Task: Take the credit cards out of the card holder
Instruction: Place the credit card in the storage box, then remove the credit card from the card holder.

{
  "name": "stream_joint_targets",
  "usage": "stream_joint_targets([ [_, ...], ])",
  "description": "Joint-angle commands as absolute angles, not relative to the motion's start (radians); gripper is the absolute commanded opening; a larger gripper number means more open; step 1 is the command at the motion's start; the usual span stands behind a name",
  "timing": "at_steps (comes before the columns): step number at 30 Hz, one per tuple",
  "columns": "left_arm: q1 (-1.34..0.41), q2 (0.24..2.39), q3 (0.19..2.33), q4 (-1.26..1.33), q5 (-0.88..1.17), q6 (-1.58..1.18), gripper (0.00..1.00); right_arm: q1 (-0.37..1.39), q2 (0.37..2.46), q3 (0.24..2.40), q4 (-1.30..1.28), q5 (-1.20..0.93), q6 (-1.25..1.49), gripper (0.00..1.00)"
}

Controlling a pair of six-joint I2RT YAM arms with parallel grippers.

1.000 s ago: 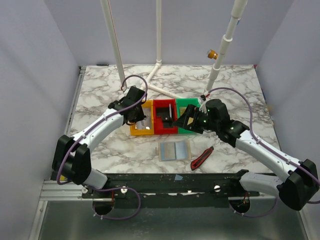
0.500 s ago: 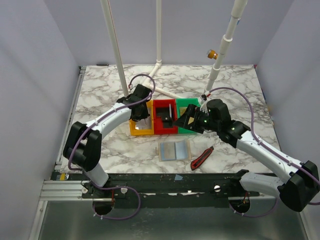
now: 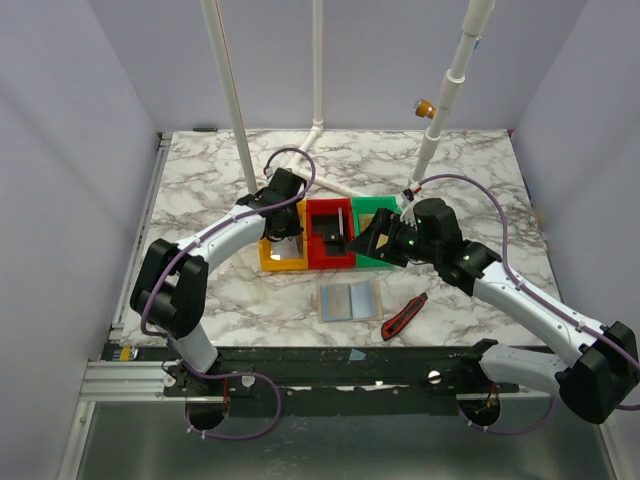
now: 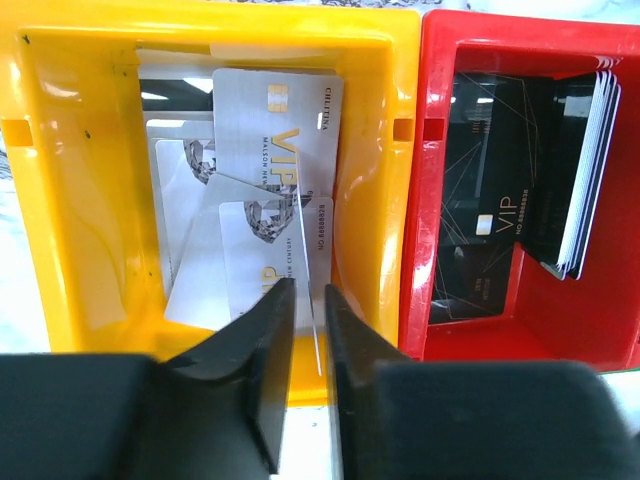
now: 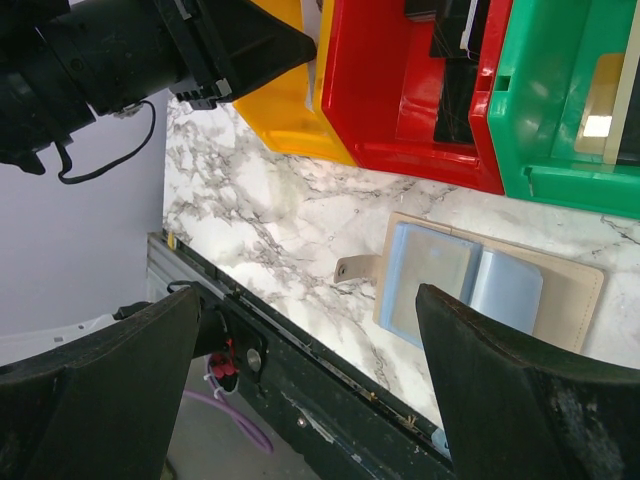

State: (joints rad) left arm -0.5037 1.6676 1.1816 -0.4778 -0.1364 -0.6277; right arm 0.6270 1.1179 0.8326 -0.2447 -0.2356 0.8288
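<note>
The card holder (image 3: pixel 349 299) lies open on the marble in front of the bins, its blue-grey pockets (image 5: pixel 480 285) facing up. My left gripper (image 3: pixel 283 232) hangs over the yellow bin (image 4: pixel 80 200), which holds several white credit cards (image 4: pixel 280 130). Its jaws (image 4: pixel 310 290) stand slightly apart. One thin white card (image 4: pixel 305 250) stands edge-on between them, with a sliver of gap on each side. My right gripper (image 5: pixel 305 300) is wide open and empty, hovering above the table near the green bin.
A red bin (image 4: pixel 420 200) beside the yellow one holds black cards (image 4: pixel 500 190). A green bin (image 5: pixel 560 150) holds a yellowish card (image 5: pixel 600 110). A red-and-black tool (image 3: pixel 404 316) lies right of the holder. White poles rise at the back.
My left arm swung its elbow in and the gripper shifted slightly right over the yellow bin. Its jaws have parted a little around the card. The right arm stayed still.
</note>
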Motion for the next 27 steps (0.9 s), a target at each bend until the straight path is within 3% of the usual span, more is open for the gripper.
stream_joint_targets([
  [1,-0.500,1.665,1.175,-0.464,-0.125,-0.606,0.26,0.630,1.107,0.820,-0.253,-0.219,0.824,0.92],
  [12,-0.500,1.552,1.192,-0.557,-0.206,-0.588,0.44,0.630,1.119,0.820,-0.249,-0.227,0.822,0.92],
  [27,-0.503,1.282,1.078,-0.599,-0.102,-0.591,0.47,0.677,1.157,0.782,-0.285,-0.187,0.798,0.92],
])
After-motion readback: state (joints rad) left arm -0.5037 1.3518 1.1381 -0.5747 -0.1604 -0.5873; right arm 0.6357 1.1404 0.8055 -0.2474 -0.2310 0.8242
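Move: Just over the near right part of the yellow box, the left hand has the white card on edge between its barely parted fingers; the box's middle lies about 2 cm ahead, 2 cm to the left and 6 cm below. The red box is level with the yellow one, some 10 cm to the hand's right; the card holder is about 15 cm back and 15 cm to the right. From the right hand the yellow box lies roughly 18 cm left, 4 cm ahead and 15 cm lower. Opening its fingers to about half while staying in place, the left hand lets go of the white card in the yellow box, edges a little left, then climbs quickly by some 8 cm, drawing back about 3 cm and 2 cm left, its fingertips tilting up roughly 10 degrees. Late on, the empty, wide-open right hand starts to sink, about 2 cm. ##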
